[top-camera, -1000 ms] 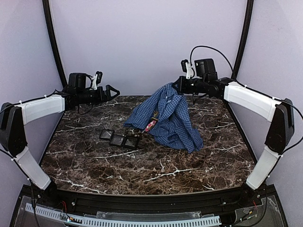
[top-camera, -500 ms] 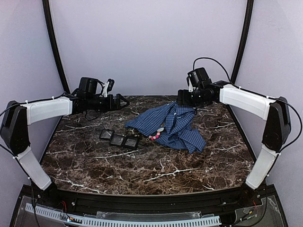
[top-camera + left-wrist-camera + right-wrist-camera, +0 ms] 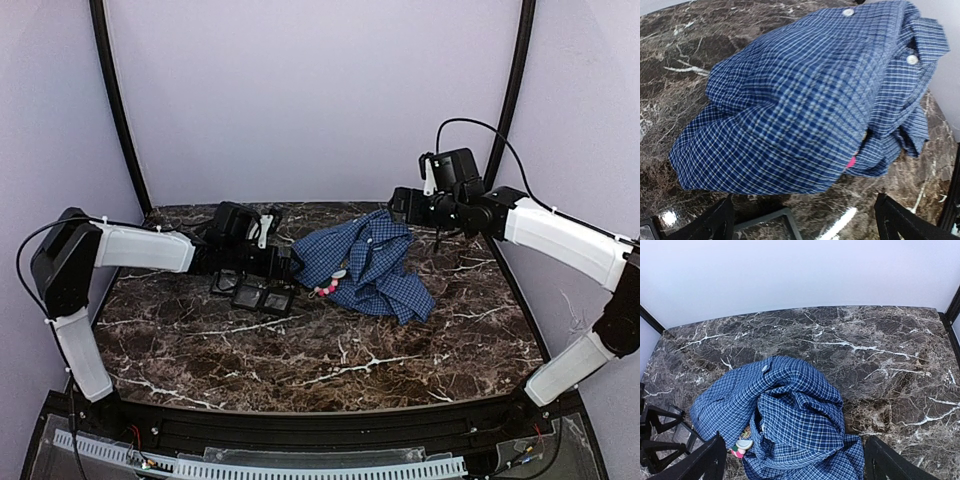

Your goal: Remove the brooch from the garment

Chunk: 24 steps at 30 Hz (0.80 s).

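Note:
The garment [image 3: 368, 262] is a blue checked shirt lying crumpled in a heap on the marble table, and it fills the left wrist view [image 3: 805, 100]. The brooch [image 3: 330, 285], pink and white, pokes out at the heap's near-left edge; it also shows in the right wrist view [image 3: 741, 447] and as a pink sliver [image 3: 852, 161] under a fold. My left gripper [image 3: 286, 262] is open, low over the table, just left of the shirt [image 3: 805, 226]. My right gripper [image 3: 396, 206] hangs open above the heap's far side [image 3: 796, 465], holding nothing.
A black three-slot tray [image 3: 252, 293] sits on the table directly under the left gripper, its rim [image 3: 771, 219] showing between the fingers. Bare dark marble [image 3: 330, 370] lies in front of the shirt. Lilac walls and black corner posts bound the table.
The right gripper opened and let the shirt go; the shirt dropped into a flat heap. The right arm pulled back rightward. The left arm swung right and down to the shirt's left edge.

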Available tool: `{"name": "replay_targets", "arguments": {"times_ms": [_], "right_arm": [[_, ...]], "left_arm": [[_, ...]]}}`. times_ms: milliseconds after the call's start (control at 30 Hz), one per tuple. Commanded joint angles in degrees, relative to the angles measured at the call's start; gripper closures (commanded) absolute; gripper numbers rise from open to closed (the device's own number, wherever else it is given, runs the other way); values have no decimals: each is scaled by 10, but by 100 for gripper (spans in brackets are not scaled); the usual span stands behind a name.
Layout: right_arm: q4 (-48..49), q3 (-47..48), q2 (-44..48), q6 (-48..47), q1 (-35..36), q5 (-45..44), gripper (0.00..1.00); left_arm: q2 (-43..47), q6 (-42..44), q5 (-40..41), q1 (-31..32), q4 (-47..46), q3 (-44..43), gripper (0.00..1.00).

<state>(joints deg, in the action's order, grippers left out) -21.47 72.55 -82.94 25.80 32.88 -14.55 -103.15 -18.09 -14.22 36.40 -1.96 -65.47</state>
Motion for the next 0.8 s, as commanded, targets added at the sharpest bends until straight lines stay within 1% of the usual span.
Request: {"name": "replay_targets", "arguments": {"times_ms": [0,100,167,200,233,267,300,333,367,400,433,467,500,533,600,667,767], "right_arm": [[84,-46,10,-32,1,15,5],[136,-82,18,-51,1,20,4],[185,-120,30,-61,1,34,5],[219,-153,40,-66,1,47,5],[253,-181,51,-71,1,58,5],[284,-204,61,-78,1,71,5],[309,-224,68,-89,1,82,5],[328,-238,74,-98,1,91,5],[343,-250,80,-105,1,96,6],[354,-260,85,-110,1,101,6],[363,-269,91,-113,0,110,6],[370,-278,98,-114,1,120,6],[379,-288,104,-114,1,132,6],[386,-297,109,-115,1,141,6],[401,-313,115,-116,1,179,7],[415,-329,117,-110,2,204,7],[423,-344,113,-105,3,233,8]], "left_arm": [[-58,28,66,16,-54,-9,0],[-101,42,100,32,-72,-44,0],[-129,47,104,38,-115,-51,0],[-142,49,105,42,-132,-50,3],[-147,53,103,42,-168,-43,8],[-155,55,101,43,-186,-38,18],[-159,60,92,43,-225,-29,25],[-166,64,85,42,-242,-26,38],[-169,75,70,43,-264,-25,43],[-172,80,65,43,-271,-26,54],[-171,90,59,43,-279,-30,59],[-167,94,57,43,-278,-32,69],[-162,103,54,43,-276,-36,74],[-149,108,53,43,-274,-36,83],[-125,124,43,43,-274,-32,93],[-102,131,27,43,-266,-29,98],[-68,129,-1,43,-242,-29,99]]}}
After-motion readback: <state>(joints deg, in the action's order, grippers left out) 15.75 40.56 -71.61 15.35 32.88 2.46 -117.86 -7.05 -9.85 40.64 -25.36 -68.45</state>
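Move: The garment's left edge lies roughly 5 cm to the left hand's right, 3 cm ahead and 9 cm below, with the brooch about 9 cm right, 3 cm ahead and 10 cm below that hand. The nearest black tray is some 4 cm left of the left hand, 1 cm ahead and 12 cm down. From the right hand, the brooch lies about 14 cm left, 3 cm ahead and 23 cm below; the garment's middle is 7 cm left, 9 cm ahead, 21 cm below. Dropping about 8 cm onto the garment's left edge, the open left hand drifts right and forward, shuts fully to pinch the cloth, then lifts it some 5 cm with the fingers tipping upward. The right hand, still wide open and free of the cloth, first sinks, then draws back about 5 cm and slightly left, swinging some 20 degrees counter-clockwise towards the brooch. ##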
